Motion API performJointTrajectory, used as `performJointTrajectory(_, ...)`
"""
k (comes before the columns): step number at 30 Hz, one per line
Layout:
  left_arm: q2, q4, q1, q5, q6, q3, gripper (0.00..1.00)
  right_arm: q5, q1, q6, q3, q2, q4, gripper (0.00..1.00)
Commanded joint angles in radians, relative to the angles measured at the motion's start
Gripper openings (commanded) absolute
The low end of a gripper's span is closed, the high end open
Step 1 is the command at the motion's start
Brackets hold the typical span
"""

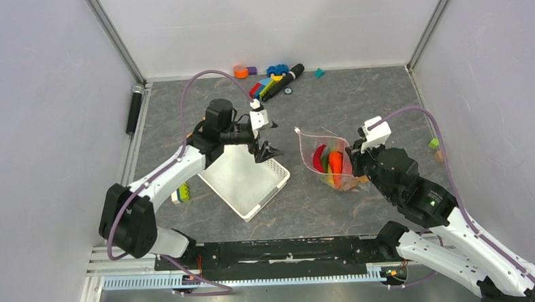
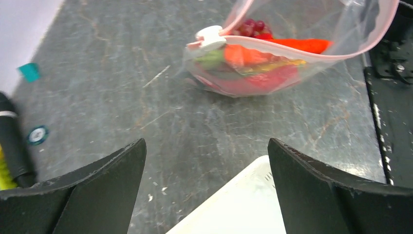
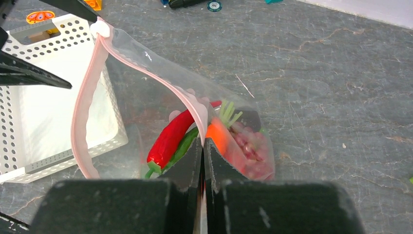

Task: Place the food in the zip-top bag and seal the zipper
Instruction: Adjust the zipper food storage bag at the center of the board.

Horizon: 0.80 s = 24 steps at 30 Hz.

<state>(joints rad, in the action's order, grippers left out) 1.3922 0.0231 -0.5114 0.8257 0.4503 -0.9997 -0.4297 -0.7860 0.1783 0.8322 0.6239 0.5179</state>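
Note:
The clear zip-top bag (image 1: 317, 149) lies right of centre with its mouth gaping. Inside it is the food: a red chilli (image 3: 170, 139), a green piece, an orange piece (image 3: 217, 137) and purple grapes (image 3: 248, 148). The pink zipper (image 3: 85, 105) runs round the mouth, and its white slider (image 3: 100, 28) sits at the far end. My right gripper (image 3: 202, 142) is shut on the near part of the pink strip. My left gripper (image 2: 207, 146) hangs open over the corner of the white basket (image 2: 238, 209), short of the bag, with nothing between its fingers.
The white slotted basket (image 1: 269, 192) stands left of the bag. Toy blocks, a car and a black marker (image 1: 280, 81) lie at the back. A teal block (image 1: 319, 72), green block (image 1: 433, 144) and black cylinder (image 1: 134, 109) lie near the walls.

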Motion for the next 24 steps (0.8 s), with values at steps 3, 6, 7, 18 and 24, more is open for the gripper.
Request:
performJointTrajectory(3,0.099,0.039,-0.003,0.198,0.064,-0.106,1.00,0.007,0.001,0.002,0.048,0.006,-0.015,0.04)
performJointTrajectory(6,0.164,0.058,-0.004,0.266,0.020,-0.155,1.00,0.020,0.000,0.003,0.044,0.004,-0.026,0.04)
performJointTrajectory(7,0.183,0.074,-0.005,0.284,-0.003,-0.167,1.00,0.025,0.001,0.004,0.044,0.004,-0.031,0.04)
performJointTrajectory(18,0.299,0.209,-0.081,0.292,-0.109,-0.210,1.00,0.060,0.000,0.022,0.072,0.014,-0.039,0.04)
performJointTrajectory(24,0.340,0.475,-0.093,0.337,-0.321,-0.186,0.94,0.077,0.001,0.038,0.071,0.022,-0.043,0.04)
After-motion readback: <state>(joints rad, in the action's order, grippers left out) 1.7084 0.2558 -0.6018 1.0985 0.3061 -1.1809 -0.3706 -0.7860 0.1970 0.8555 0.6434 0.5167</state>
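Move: The bag's zipper slider corner stands about 8 cm to the left hand's right, some 2 cm ahead and nearly level in height. The food in the bag lies about 20 cm to that hand's right, 11 cm back and 12 cm lower; the white basket sits some 11 cm to its left, 14 cm back and 19 cm down. From the right hand, the slider is roughly 16 cm left, 6 cm ahead and 2 cm below. Rightward about 8 cm, the left hand brings its wide-open fingers up to the bag's slider corner until they straddle it, drifting slightly back and staying nearly level after a shallow dip. On the way the hand swings some 20 degrees clockwise. The right hand keeps its shut pinch on the bag's rim, easing only about a centimetre left. ##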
